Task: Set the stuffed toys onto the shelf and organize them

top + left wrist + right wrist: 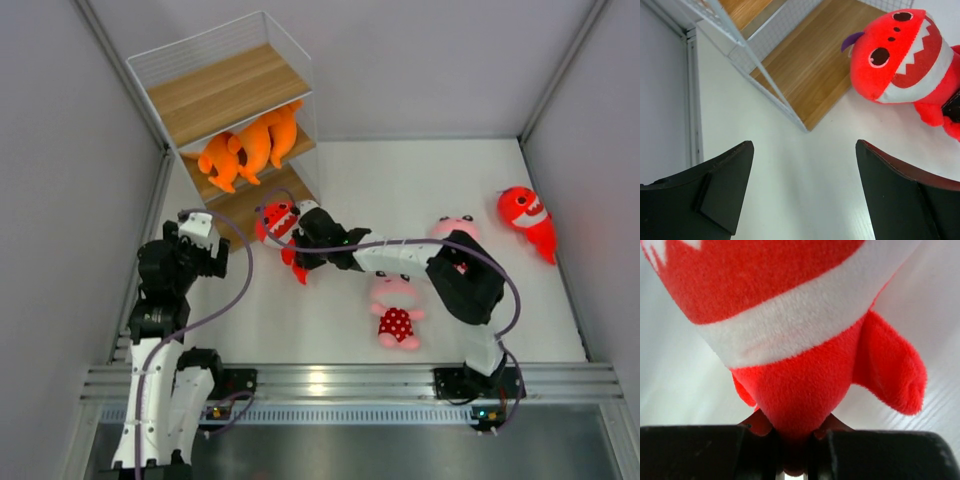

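The shelf [225, 95] stands at the back left, and three orange toys [250, 148] lie on its middle board. In front of its lowest board [810, 75] is a red shark [277, 219] with a white toothy mouth. My right gripper [296, 247] is shut on its lower body; the right wrist view shows the plush [805, 365] pinched in that gripper [792, 432]. My left gripper [218, 255] is open to the left of it, empty over the white table [804, 150], with the same shark [900, 55] at the upper right.
A second red shark [527, 218] lies at the far right. One pink animal in a polka-dot dress [397, 312] lies mid-table. Another pink animal [452, 226] is partly hidden by my right arm. Grey walls close in both sides, and a metal rail [330, 380] runs along the near edge.
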You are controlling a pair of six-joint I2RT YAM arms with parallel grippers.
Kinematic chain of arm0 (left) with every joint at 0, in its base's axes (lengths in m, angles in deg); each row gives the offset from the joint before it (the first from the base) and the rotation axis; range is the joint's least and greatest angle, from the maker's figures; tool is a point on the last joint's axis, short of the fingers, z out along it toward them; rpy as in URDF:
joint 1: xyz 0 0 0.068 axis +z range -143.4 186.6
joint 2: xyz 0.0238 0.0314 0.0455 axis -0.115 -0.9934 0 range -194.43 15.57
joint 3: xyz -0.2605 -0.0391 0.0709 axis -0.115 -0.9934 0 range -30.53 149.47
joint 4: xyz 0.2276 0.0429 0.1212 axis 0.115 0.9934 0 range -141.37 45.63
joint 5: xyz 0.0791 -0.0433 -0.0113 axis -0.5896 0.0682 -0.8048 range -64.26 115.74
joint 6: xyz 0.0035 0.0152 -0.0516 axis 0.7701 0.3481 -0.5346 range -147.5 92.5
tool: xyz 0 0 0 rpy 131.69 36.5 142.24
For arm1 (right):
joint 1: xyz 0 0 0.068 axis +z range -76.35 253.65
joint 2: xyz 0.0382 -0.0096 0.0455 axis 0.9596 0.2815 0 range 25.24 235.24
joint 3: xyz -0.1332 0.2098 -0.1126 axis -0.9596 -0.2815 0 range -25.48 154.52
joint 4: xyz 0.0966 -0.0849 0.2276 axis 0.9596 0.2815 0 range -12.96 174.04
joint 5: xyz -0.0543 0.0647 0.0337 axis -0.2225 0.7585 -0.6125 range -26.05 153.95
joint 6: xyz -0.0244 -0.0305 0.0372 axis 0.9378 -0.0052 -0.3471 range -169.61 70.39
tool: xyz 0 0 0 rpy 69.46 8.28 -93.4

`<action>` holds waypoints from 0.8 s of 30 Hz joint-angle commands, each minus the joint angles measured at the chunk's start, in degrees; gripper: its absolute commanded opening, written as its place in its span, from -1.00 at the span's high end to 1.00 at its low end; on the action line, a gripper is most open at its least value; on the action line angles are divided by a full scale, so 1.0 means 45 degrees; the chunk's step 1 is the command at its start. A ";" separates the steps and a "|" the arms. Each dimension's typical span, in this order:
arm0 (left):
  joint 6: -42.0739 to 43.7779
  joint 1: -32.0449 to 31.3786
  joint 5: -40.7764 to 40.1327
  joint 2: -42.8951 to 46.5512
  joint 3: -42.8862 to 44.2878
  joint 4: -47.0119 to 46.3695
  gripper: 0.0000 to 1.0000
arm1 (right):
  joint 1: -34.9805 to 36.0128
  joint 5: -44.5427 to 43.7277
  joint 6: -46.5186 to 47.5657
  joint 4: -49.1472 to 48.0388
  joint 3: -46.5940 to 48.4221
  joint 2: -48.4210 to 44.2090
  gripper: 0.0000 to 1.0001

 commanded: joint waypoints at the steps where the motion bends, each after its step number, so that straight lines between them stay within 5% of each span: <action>1: 0.0549 0.0007 -0.1480 0.0518 -0.0192 0.0095 -0.78 | -0.0285 -0.1301 0.0364 0.1266 0.1735 0.0889 1.00; 5: -0.0405 0.0007 -0.2082 0.0734 -0.0368 0.0115 -0.79 | -0.0637 -0.1768 -0.0357 0.1832 0.3143 0.2024 1.00; 10: -0.1344 -0.0013 -0.5322 0.1650 -0.0446 0.0077 -0.82 | -0.0891 -0.2354 -0.0691 0.1717 0.4977 0.3448 1.00; 16: -0.1833 0.0007 -0.5620 0.3232 -0.1265 0.0135 -0.80 | -0.0911 -0.2902 -0.0926 0.1405 0.6639 0.4777 0.95; 18: -0.1891 -0.0013 -0.5775 0.3622 -0.1364 0.0116 -0.80 | -0.0930 -0.3292 -0.1043 0.1017 0.6876 0.5033 0.78; 22: -0.2068 -0.0013 -0.5776 0.3878 -0.1559 0.0077 -0.79 | -0.0931 -0.4053 -0.1277 0.0351 0.7053 0.5268 -0.01; 24: -0.2049 0.0007 -0.5776 0.4014 -0.1618 0.0077 -0.78 | -0.0930 -0.4367 -0.1297 0.0330 0.7033 0.5249 -0.07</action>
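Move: The right hand already grips the red shark by its tail end, head pointing ahead and to the left; the middle of the bottom shelf lies about 18 cm ahead of this hand, 8 cm left and 5 cm lower. Orange sharks hang over the middle shelf, some 19 cm ahead, 9 cm left and 16 cm up; the nearer pink toy is about 11 cm back and 22 cm right, 5 cm lower. From the empty, open left hand the bottom shelf's middle is roughly 19 cm ahead, 14 cm right and 19 cm down. The right hand carries the red shark forward about 13 cm, head first, towards the bottom shelf, sinking some 3 cm at the start and drifting slightly left while it turns clockwise about 20 degrees, and as it slows just short of the board its fingers open to about half, still on either side of the shark's lower body. Meanwhile the left hand, fingers staying wide open, draws clear of the shark, going about 7 cm left and 4 cm back and swinging counter-clockwise some 25 degrees. ##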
